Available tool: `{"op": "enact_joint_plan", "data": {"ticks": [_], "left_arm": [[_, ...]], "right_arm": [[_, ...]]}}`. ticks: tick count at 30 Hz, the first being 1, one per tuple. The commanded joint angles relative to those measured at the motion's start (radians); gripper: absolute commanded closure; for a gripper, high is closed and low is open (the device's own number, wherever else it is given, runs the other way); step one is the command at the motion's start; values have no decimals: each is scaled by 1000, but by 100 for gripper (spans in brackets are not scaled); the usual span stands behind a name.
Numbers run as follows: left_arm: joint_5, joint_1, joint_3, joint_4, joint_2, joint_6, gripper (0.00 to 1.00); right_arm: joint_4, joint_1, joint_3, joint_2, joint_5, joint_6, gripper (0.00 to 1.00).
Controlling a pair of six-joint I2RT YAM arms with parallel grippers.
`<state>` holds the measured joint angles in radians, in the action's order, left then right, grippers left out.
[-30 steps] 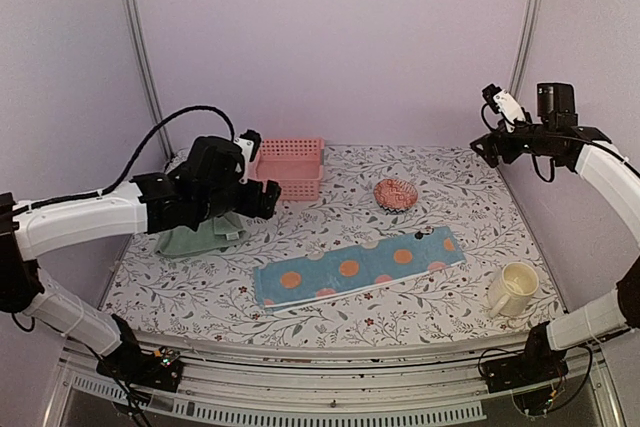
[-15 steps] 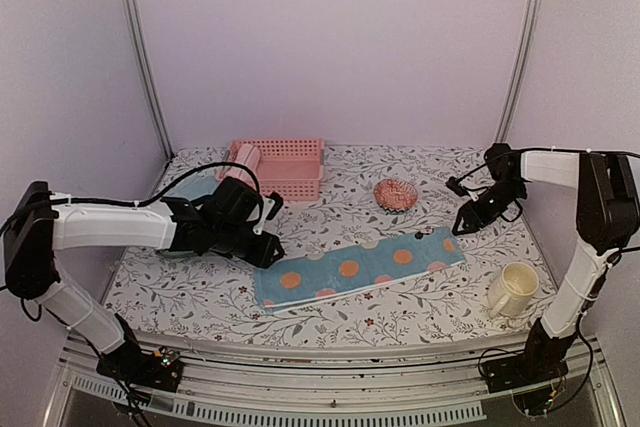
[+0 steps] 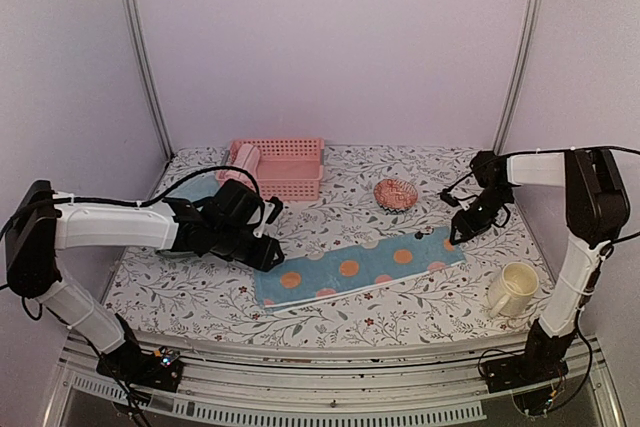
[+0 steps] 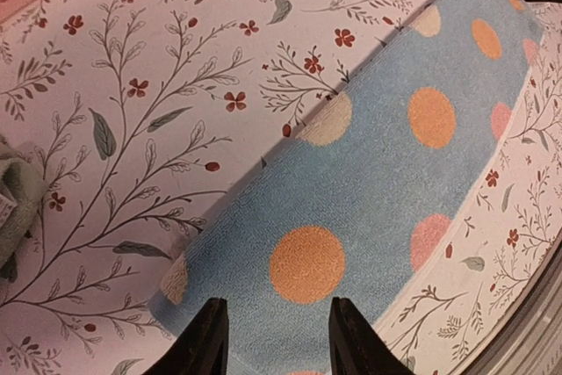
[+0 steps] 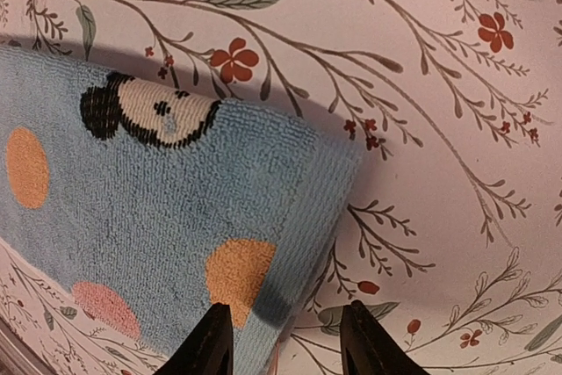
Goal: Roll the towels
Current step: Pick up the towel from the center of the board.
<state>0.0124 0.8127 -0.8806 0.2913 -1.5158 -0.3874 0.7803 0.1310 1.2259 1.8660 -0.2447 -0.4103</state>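
A blue towel with orange and pink spots (image 3: pixel 360 267) lies folded into a long strip across the middle of the table. My left gripper (image 3: pixel 268 247) hangs low over its left end; in the left wrist view the jaws (image 4: pixel 277 340) stand apart above an orange spot on the towel (image 4: pixel 369 182), with nothing between them. My right gripper (image 3: pixel 455 232) is over the strip's right end. Its jaws (image 5: pixel 288 340) are apart, straddling the towel's short edge (image 5: pixel 219 217). A green towel (image 4: pixel 13 199) shows at the left wrist view's left edge. A pink rolled towel (image 3: pixel 245 159) lies in the basket.
A pink slatted basket (image 3: pixel 290 167) stands at the back left. A red patterned bowl (image 3: pixel 396 193) sits behind the strip, and a cream mug (image 3: pixel 512 289) stands at the front right near the table edge.
Both arms have come down from a raised pose to the two ends of the blue strip. Their jaws have narrowed from wide open to partly open.
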Motion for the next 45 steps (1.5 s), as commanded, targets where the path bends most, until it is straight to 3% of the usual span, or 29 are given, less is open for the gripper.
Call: {"op": "enact_joint_plan", "data": {"ticks": [1, 6, 14, 20, 32, 37, 42, 45], "left_arm": [[11, 8, 14, 13, -9, -9, 59], [20, 9, 13, 15, -9, -4, 59], [40, 9, 11, 27, 2, 14, 59], [46, 9, 15, 28, 3, 18, 59], [57, 9, 11, 26, -8, 22, 59], [61, 9, 8, 27, -19, 28, 58], [61, 9, 7, 26, -23, 24, 58], [68, 9, 12, 26, -22, 25, 58]], "right_arm": [[-24, 31, 33, 29, 63, 34, 56], [-22, 52, 42, 61, 107, 44, 55], [-37, 32, 52, 90, 299, 61, 55], [-4, -10, 83, 110, 219, 72, 57], [-14, 17, 49, 155, 178, 67, 70], [-12, 15, 58, 167, 127, 58, 80], [-16, -40, 90, 114, 69, 49, 96], [2, -62, 111, 53, 36, 32, 97]]}}
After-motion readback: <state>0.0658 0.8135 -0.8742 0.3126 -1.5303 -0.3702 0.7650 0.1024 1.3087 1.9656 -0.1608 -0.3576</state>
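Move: The right hand, fingers about half open, hovers right over the blue towel's right end, whose hem lies straight below it, roughly 2 cm down and perhaps 1 cm to its left. The mug stands about 12 cm back and 11 cm to the right of this hand, its middle some 2 cm higher; the small red bowl lies about 12 cm ahead and 13 cm left. From the left hand, the towel's right end is some 37 cm to the right, 9 cm ahead and 7 cm down. Down about 1.5 cm goes the right hand onto the towel's right end, then right and forward, about 4 cm right and 2.5 cm forward at its farthest, dragging the towel along with its half-open fingertips while the wrist rolls some 10 degrees. It eases back left a little over 1 cm as the fingers shut nearly fully, pinching the hem against the board, and the roll half undoes. ##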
